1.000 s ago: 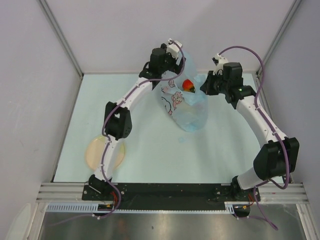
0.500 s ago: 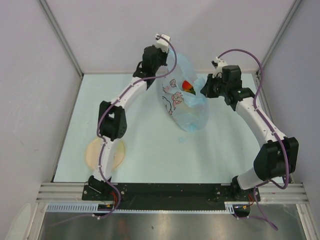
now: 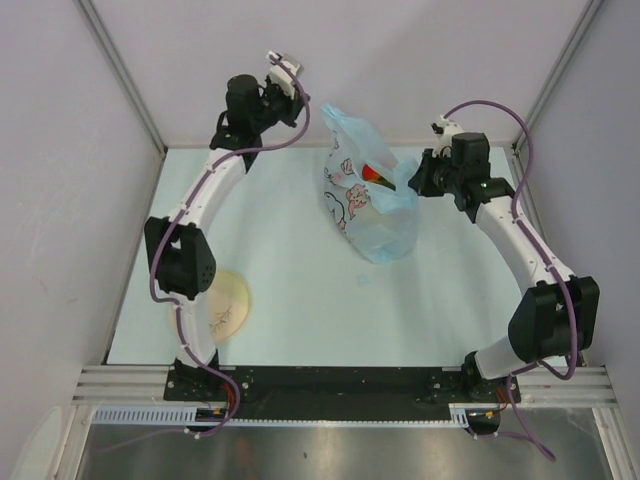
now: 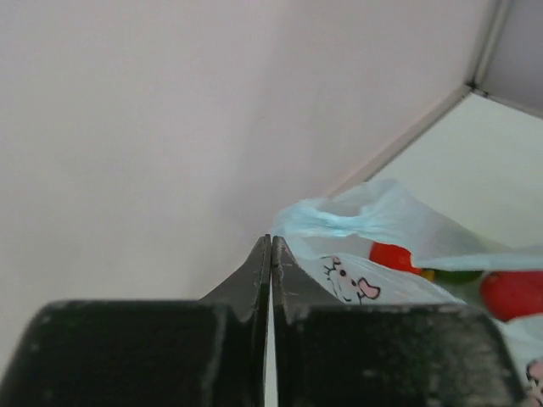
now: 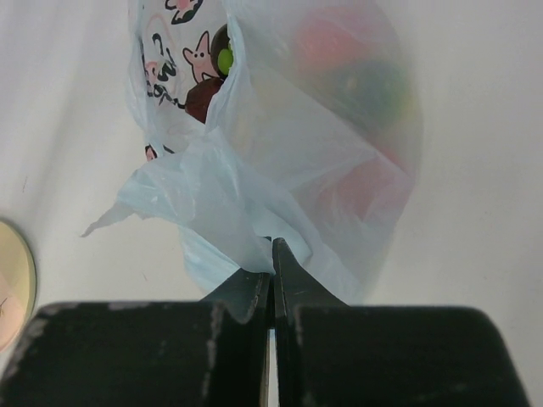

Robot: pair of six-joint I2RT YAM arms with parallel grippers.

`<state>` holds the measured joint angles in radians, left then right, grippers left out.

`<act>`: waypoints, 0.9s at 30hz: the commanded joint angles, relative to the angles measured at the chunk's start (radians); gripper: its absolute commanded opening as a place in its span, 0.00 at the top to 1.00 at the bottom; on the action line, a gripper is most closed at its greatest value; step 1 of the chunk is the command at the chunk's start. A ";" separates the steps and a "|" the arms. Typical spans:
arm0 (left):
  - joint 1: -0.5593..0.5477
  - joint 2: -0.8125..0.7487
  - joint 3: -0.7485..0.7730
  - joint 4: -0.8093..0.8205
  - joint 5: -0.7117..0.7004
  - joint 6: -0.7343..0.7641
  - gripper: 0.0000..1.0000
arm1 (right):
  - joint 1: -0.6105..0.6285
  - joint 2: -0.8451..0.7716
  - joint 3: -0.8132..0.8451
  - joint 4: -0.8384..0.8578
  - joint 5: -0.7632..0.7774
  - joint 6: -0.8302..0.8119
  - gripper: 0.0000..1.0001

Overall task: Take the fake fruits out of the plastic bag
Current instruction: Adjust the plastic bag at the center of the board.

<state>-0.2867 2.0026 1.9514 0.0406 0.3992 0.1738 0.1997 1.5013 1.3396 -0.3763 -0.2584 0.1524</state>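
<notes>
The plastic bag [image 3: 372, 215], crinkled light blue with cartoon prints, lies at the back middle of the table with its mouth toward the wall. Fake fruits show inside it: a red one [image 3: 376, 173] at the mouth, a red one [image 4: 392, 256] and a green one [image 4: 458, 275] in the left wrist view, and a dark purple one [image 5: 204, 98] in the right wrist view. My right gripper [image 5: 271, 246] is shut on a fold of the bag's rim. My left gripper [image 4: 271, 242] is shut with nothing in it, raised near the back wall to the left of the bag.
A round beige plate [image 3: 228, 308] lies at the front left beside the left arm's base, and it also shows as the plate [image 5: 12, 284] in the right wrist view. Grey walls close the table at the back and on both sides.
My left gripper was open at the bag's mouth, then shut and swung left and up, away from the bag, with nothing in it. The right gripper kept its hold on the bag.
</notes>
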 commanded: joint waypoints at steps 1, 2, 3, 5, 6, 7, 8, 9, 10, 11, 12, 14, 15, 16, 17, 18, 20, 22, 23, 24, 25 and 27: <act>-0.040 -0.057 -0.016 -0.131 0.185 0.146 0.51 | -0.011 -0.055 0.001 0.016 0.007 -0.017 1.00; -0.052 -0.050 -0.009 -0.149 0.178 0.256 0.37 | -0.013 -0.053 0.001 0.013 0.007 -0.017 1.00; -0.063 -0.042 -0.006 -0.180 0.168 0.310 0.24 | -0.017 -0.055 -0.002 0.011 0.004 -0.016 1.00; -0.092 -0.009 0.018 -0.205 0.130 0.475 0.11 | -0.017 -0.055 -0.005 0.013 0.004 -0.016 1.00; -0.098 0.005 0.030 -0.211 0.125 0.509 0.10 | -0.019 -0.056 -0.005 0.016 0.001 -0.010 1.00; -0.107 0.027 0.056 -0.228 0.119 0.573 0.09 | -0.019 -0.056 -0.007 0.017 -0.001 -0.008 1.00; -0.114 0.053 0.126 -0.246 0.107 0.598 0.10 | -0.019 -0.061 -0.005 0.019 -0.002 -0.008 1.00; -0.118 0.099 0.165 -0.280 0.095 0.621 0.10 | -0.017 -0.062 -0.007 0.017 -0.001 -0.010 1.00; -0.127 0.126 0.203 -0.298 0.083 0.666 0.10 | -0.019 -0.067 -0.007 0.016 -0.001 -0.011 1.00; -0.131 0.149 0.271 -0.307 0.075 0.685 0.09 | -0.019 -0.075 -0.007 0.013 0.001 -0.013 1.00; -0.138 0.191 0.297 -0.323 0.064 0.705 0.09 | -0.022 -0.078 -0.008 0.008 0.002 -0.014 1.00; -0.149 0.228 0.365 -0.350 0.023 0.782 0.10 | -0.028 -0.090 -0.019 0.002 0.005 -0.017 1.00; -0.160 0.270 0.386 -0.366 0.009 0.812 0.11 | -0.031 -0.095 -0.022 0.001 0.004 -0.016 1.00; -0.163 0.286 0.420 -0.376 -0.003 0.857 0.11 | -0.037 -0.098 -0.028 0.001 0.002 -0.014 1.00; -0.166 0.300 0.431 -0.390 -0.023 0.869 0.12 | -0.040 -0.102 -0.030 -0.003 0.002 -0.013 1.00; -0.169 0.312 0.435 -0.399 -0.028 0.886 0.13 | -0.043 -0.102 -0.031 -0.003 0.002 -0.013 1.00; -0.169 0.305 0.434 -0.425 -0.023 0.888 0.13 | -0.048 -0.107 -0.033 0.001 0.004 -0.014 1.00; -0.167 0.276 0.410 -0.444 -0.014 0.874 0.12 | -0.051 -0.110 -0.034 0.002 0.007 -0.013 1.00; -0.166 0.263 0.388 -0.438 -0.026 0.874 0.11 | -0.057 -0.110 -0.037 0.004 0.007 -0.013 1.00; -0.166 0.253 0.364 -0.423 -0.042 0.888 0.10 | -0.060 -0.108 -0.037 0.005 0.005 -0.010 1.00; -0.166 0.245 0.328 -0.412 -0.055 0.897 0.10 | -0.060 -0.105 -0.040 0.005 0.005 -0.011 1.00; -0.163 0.255 0.334 -0.386 -0.098 0.902 0.14 | -0.060 -0.098 -0.040 0.010 0.001 -0.008 1.00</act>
<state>-0.4515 2.3112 2.3013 -0.3763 0.3607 1.0195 0.1459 1.4265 1.3056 -0.3866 -0.2588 0.1524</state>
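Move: The bag's raised left corner hangs just beyond the shut left fingertips, about 3 cm farther out, 5 cm to the right and 4 cm lower. From that hand the red fruit in the bag's mouth is some 15 cm right, 5 cm back and 24 cm below. The right hand already pinches the bag's right edge; from it the left corner stands about 16 cm ahead, 18 cm left and 8 cm higher, and the red fruit 8 cm ahead, 8 cm left, 12 cm lower. The left hand opens wide straight away and goes down about 10 cm and right about 8 cm towards the bag's left corner, drawing back some 3 cm at first and then coming forward again, while it rolls about 40 degrees, left side rising, so that the open fingers come round the hanging plastic. The right hand keeps its pinch on the right edge and eases it some 2.5 cm to the right, with a slight lift. ##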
